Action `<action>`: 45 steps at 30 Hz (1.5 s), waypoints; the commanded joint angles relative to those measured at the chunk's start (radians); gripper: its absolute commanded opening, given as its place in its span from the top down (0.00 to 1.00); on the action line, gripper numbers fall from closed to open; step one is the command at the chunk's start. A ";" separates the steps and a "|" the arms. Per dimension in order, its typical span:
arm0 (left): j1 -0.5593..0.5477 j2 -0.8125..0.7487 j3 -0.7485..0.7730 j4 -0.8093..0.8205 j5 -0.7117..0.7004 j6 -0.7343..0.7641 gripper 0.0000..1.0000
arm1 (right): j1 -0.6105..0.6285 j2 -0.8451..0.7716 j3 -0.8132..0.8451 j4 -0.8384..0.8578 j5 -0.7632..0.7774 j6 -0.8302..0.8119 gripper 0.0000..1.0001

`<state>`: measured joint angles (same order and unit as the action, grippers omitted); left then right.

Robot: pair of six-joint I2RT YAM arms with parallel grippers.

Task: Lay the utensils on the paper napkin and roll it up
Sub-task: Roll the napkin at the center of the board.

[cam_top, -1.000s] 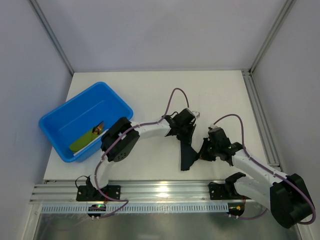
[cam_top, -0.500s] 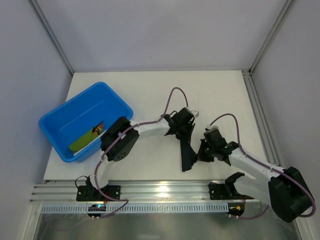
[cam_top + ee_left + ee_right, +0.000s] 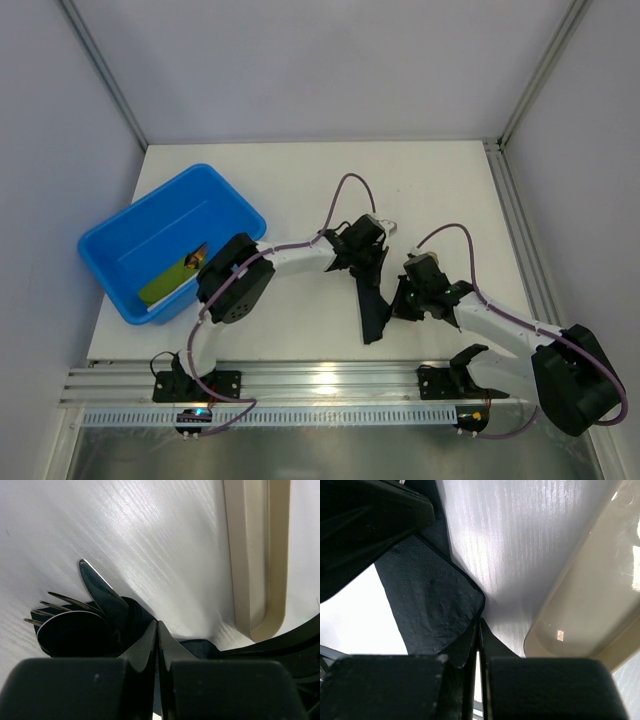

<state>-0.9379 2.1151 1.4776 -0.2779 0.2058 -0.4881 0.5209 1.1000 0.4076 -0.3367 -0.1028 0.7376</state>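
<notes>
The black paper napkin [image 3: 375, 312] lies crumpled and narrow on the white table between my two grippers. In the left wrist view the utensils [image 3: 100, 592] poke out of its upper end [image 3: 136, 611]: a knife tip, fork tines and a dark spoon bowl. My left gripper [image 3: 367, 272] [image 3: 158, 625] is shut, with its tips against the napkin beside the utensils. Shut too, my right gripper [image 3: 398, 304] [image 3: 479, 622] has its tips at a napkin corner [image 3: 430, 595], and that paper flap lies under its left finger. Whether the corner is pinched is unclear.
A blue tub [image 3: 130, 235] stands at the left with a green and yellow item [image 3: 170, 282] inside. A smooth beige rounded piece [image 3: 255, 555] [image 3: 580, 605] lies close to the right of both grippers. Aluminium rails run along the table's near and right edges.
My right gripper has barely moved, and the napkin has kept about the same shape. The left gripper has stayed almost in place.
</notes>
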 commanded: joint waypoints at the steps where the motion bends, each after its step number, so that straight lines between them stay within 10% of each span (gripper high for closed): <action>1: 0.011 -0.082 -0.002 0.029 -0.017 0.020 1.00 | 0.005 0.015 -0.027 -0.039 0.075 -0.010 0.96; 23: -0.028 -0.306 -0.296 0.250 0.168 -0.081 1.00 | 0.022 -0.028 -0.049 -0.074 0.138 0.048 0.96; 45: -0.059 -0.170 -0.537 0.695 0.173 -0.233 1.00 | 0.027 -0.058 -0.021 -0.088 0.118 0.023 0.97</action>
<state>-1.0000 1.9324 0.9504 0.3550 0.4080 -0.7189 0.5396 1.0382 0.3885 -0.3740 -0.0265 0.7876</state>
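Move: The near part of the napkin, the flap the left gripper goes for, lies about 9 cm back from it, 2 cm to its left and 2 cm lower. The utensil heads poke out about 3 cm ahead of that gripper and 4 cm to its left; the beige tray's middle is some 3 cm back and 9 cm to its right. From the right gripper, the near part is roughly 1 cm back and 4 cm to the left. Bring the left gripper, kept shut, up off the rolled far part of the napkin and back in an arc about 6 cm high, some 9 cm towards the near flap. Lower it there to just left of the right fingers, laying its fingers about 20 degrees flatter towards the right. Keep the right fingers nearly shut on the flap's right corner, easing only a centimetre to the right. ##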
